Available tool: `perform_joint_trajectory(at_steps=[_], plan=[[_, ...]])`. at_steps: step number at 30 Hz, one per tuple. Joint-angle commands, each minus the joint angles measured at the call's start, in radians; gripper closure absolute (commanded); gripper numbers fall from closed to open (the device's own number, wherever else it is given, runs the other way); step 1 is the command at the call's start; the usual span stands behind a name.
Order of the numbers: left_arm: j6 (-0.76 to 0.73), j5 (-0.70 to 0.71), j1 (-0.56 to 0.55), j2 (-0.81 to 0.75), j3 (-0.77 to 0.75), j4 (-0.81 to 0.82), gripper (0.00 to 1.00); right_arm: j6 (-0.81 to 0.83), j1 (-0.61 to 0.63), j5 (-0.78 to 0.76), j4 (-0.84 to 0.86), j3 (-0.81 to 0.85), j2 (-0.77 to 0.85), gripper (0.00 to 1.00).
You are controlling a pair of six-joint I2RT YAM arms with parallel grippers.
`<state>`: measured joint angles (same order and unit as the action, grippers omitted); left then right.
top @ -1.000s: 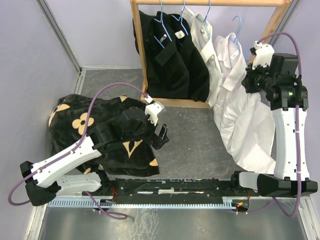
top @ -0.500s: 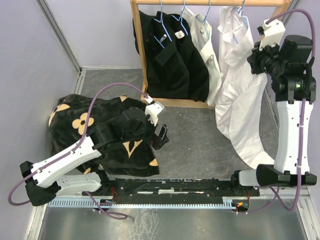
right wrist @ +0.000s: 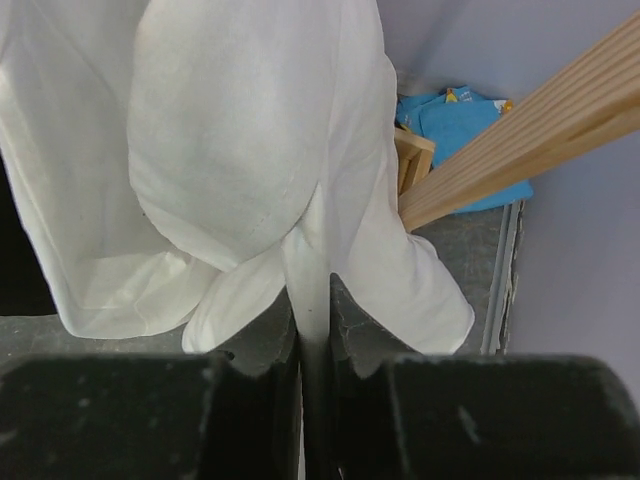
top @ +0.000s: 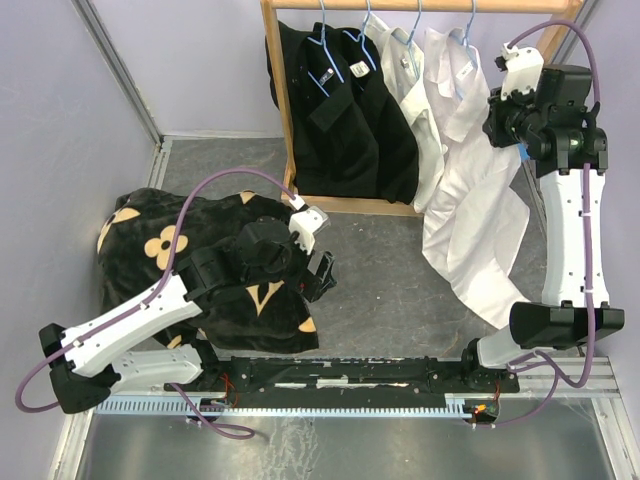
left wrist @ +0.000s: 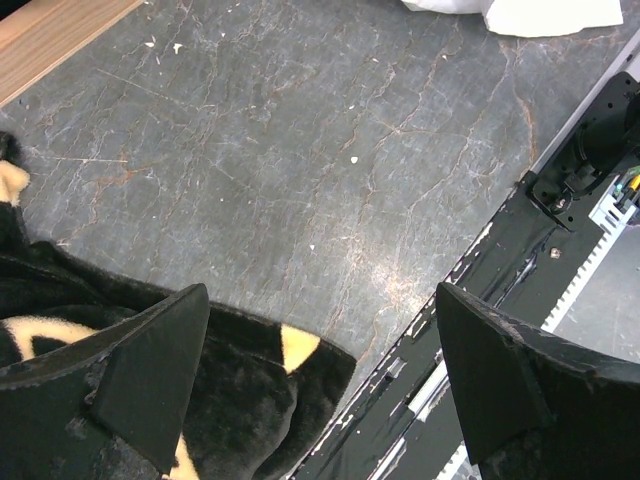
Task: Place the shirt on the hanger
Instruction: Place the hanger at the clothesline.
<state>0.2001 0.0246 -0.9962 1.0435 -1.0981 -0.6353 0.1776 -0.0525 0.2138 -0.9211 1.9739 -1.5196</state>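
Observation:
The white shirt (top: 468, 170) hangs on the light-blue hanger (top: 471, 18), whose hook sits over the wooden rack's top bar. My right gripper (top: 498, 115) is at the shirt's right shoulder. In the right wrist view its jaws (right wrist: 312, 300) stand almost together, with a thin fold of the shirt (right wrist: 230, 150) pinched between them. My left gripper (top: 322, 272) is well above the grey floor, away from the rack. Its fingers (left wrist: 150, 360) are spread wide with nothing between them, above the edge of a black cloth.
The wooden rack (top: 330, 205) also carries two black shirts (top: 340, 110) and another white shirt (top: 420, 100) left of the task shirt. A black cloth with tan flowers (top: 170, 250) lies on the floor at the left. The rack's slanted post (right wrist: 530, 130) runs close to my right gripper.
My right arm raised the shirt on its hanger to the top bar, then eased left and down. The hanger now hangs on the bar. The left arm has not moved.

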Motion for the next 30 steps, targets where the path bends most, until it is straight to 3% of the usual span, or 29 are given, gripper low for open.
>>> perform_joint_trajectory(at_steps=[1, 7, 13, 20, 26, 30], plan=[[-0.036, 0.011, -0.001, -0.026, 0.005, 0.020, 0.00, -0.035, -0.001, -0.069, 0.050, -0.013, 0.036, 0.74], [-0.032, 0.019, -0.002, -0.041, 0.013, 0.021, 0.01, -0.081, -0.001, -0.071, 0.100, -0.105, 0.177, 0.40], [-0.033, 0.042, -0.001, -0.047, 0.024, 0.052, 0.01, -0.215, -0.001, -0.215, 0.129, -0.264, 0.408, 0.25], [-0.028, 0.010, -0.001, -0.035, 0.037, 0.057, 0.01, -0.454, -0.001, -0.255, 0.098, -0.608, 0.758, 0.20], [-0.027, 0.034, -0.001, -0.075, 0.071, 0.055, 0.01, -0.647, -0.001, -0.219, -0.127, -0.793, 0.920, 0.16], [-0.018, 0.026, -0.001, -0.082, 0.089, 0.069, 0.01, -0.827, -0.001, -0.275, -0.155, -1.013, 1.058, 0.13]])
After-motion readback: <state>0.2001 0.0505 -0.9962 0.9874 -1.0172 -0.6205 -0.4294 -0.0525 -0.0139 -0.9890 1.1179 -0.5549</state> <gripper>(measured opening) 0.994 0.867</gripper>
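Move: Up at the clothesline, the right hand still pinches the shirt beside its hanger, whose middle is roughly 6 cm ahead, 5 cm left and 5 cm above. The line at its hook is some 9 cm ahead, 5 cm left and 11 cm up. The rack's right post stands about 8 cm ahead and 7 cm right, and another white shirt hangs 5 cm ahead and 15 cm left, with its middle 10 cm lower. From the left hand the hanger is about 29 cm ahead, 22 cm right and 20 cm up. Opening wide to let go of the shirt's shoulder, the right hand almost stays put at first, then pulls back fast from the rack, some 22 cm towards its base. It arcs up slightly, then sinks to end about 9 cm lower, while the wrist turns clockwise and its left side rolls up, some 25 degrees each. ##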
